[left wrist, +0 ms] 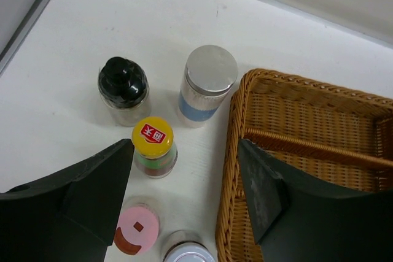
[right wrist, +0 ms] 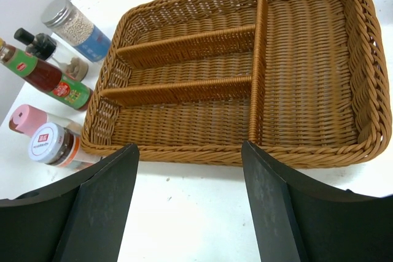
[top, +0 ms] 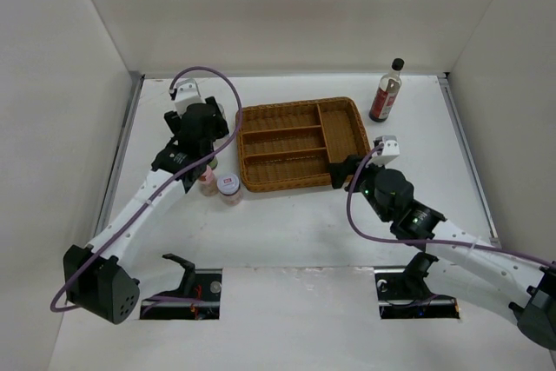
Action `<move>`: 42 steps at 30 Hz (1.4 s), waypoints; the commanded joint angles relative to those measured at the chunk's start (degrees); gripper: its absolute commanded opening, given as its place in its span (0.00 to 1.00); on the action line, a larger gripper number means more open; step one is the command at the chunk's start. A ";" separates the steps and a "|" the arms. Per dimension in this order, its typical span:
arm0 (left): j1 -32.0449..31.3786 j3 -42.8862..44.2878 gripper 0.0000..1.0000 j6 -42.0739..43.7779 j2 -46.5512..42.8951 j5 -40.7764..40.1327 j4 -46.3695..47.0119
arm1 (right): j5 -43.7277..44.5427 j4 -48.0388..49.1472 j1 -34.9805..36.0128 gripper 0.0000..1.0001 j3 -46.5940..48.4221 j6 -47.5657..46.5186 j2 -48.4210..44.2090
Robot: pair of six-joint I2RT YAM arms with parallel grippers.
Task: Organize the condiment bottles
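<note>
Five condiment bottles stand in a cluster left of the wicker tray (left wrist: 295,128): a black-capped jar (left wrist: 123,87), a silver-lidded jar (left wrist: 209,81), a yellow-capped jar (left wrist: 153,145), a pink-lidded jar (left wrist: 138,230) and a white-lidded jar (left wrist: 187,253). My left gripper (left wrist: 185,151) hovers open above them, its left finger beside the yellow cap and its right finger over the tray's rim. The tall dark-sauce bottle (top: 387,90) stands upright beyond the tray's far right corner. My right gripper (right wrist: 189,151) is open over bare table, just in front of the tray's near rim (right wrist: 202,151).
All four compartments of the tray (top: 300,142) hold nothing. White walls enclose the table on the left, back and right. Both arm bases sit at the near edge.
</note>
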 commanded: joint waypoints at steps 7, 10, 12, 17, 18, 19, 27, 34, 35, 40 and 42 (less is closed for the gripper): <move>0.66 -3.13 0.64 0.14 -0.01 -1.88 2.45 | -0.54 4.56 -0.19 0.76 0.80 -0.06 -0.06; 1.27 -3.83 0.59 0.49 1.74 -1.98 4.29 | -0.54 4.65 0.16 0.75 0.98 -0.06 0.20; 1.45 -3.83 0.54 0.58 3.15 -1.98 5.26 | -1.07 4.65 0.25 0.73 0.98 -0.15 0.46; 2.68 -3.57 0.53 0.76 5.08 -2.59 7.11 | -1.60 4.65 0.25 0.72 0.98 -0.15 0.47; 2.85 -3.48 0.53 0.76 5.26 -2.68 7.20 | -1.60 4.65 0.25 0.72 0.98 -0.15 0.38; 2.86 -3.48 0.54 0.76 5.44 -2.77 7.29 | -1.60 4.65 0.34 0.73 0.89 -0.07 0.38; 3.91 -4.80 0.57 0.85 7.54 -3.56 8.69 | -1.60 4.73 0.42 0.73 0.89 0.11 0.82; 4.87 -5.42 0.50 0.93 8.51 -3.65 10.54 | -1.60 4.73 0.60 0.73 0.89 0.11 1.08; 5.14 -5.50 0.48 0.93 8.60 -3.65 10.71 | -1.60 4.73 0.69 0.73 0.89 0.11 1.08; 5.40 -5.94 0.35 1.28 8.16 -4.43 12.30 | -1.60 5.35 1.30 0.73 0.71 0.02 1.26; 5.40 -5.86 0.33 1.64 8.51 -4.70 12.30 | -1.60 5.26 1.39 0.73 0.63 0.02 0.91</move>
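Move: The yellow-capped sauce bottle stands about 3 cm ahead and 3 cm left of the left hand, its middle some 15 cm below. The black-capped bottle is 7 cm ahead, 8 cm left; the silver-lidded jar 10 cm straight ahead; the pink-capped jar 4 cm back, 3 cm left, all roughly 17 cm below. From the right hand the sauce bottle lies about 34 cm left, 8 cm ahead, 11 cm lower. Left hand sinks some 6.5 cm, easing left and forward, and closes its fingers around the sauce bottle's yellow cap. ##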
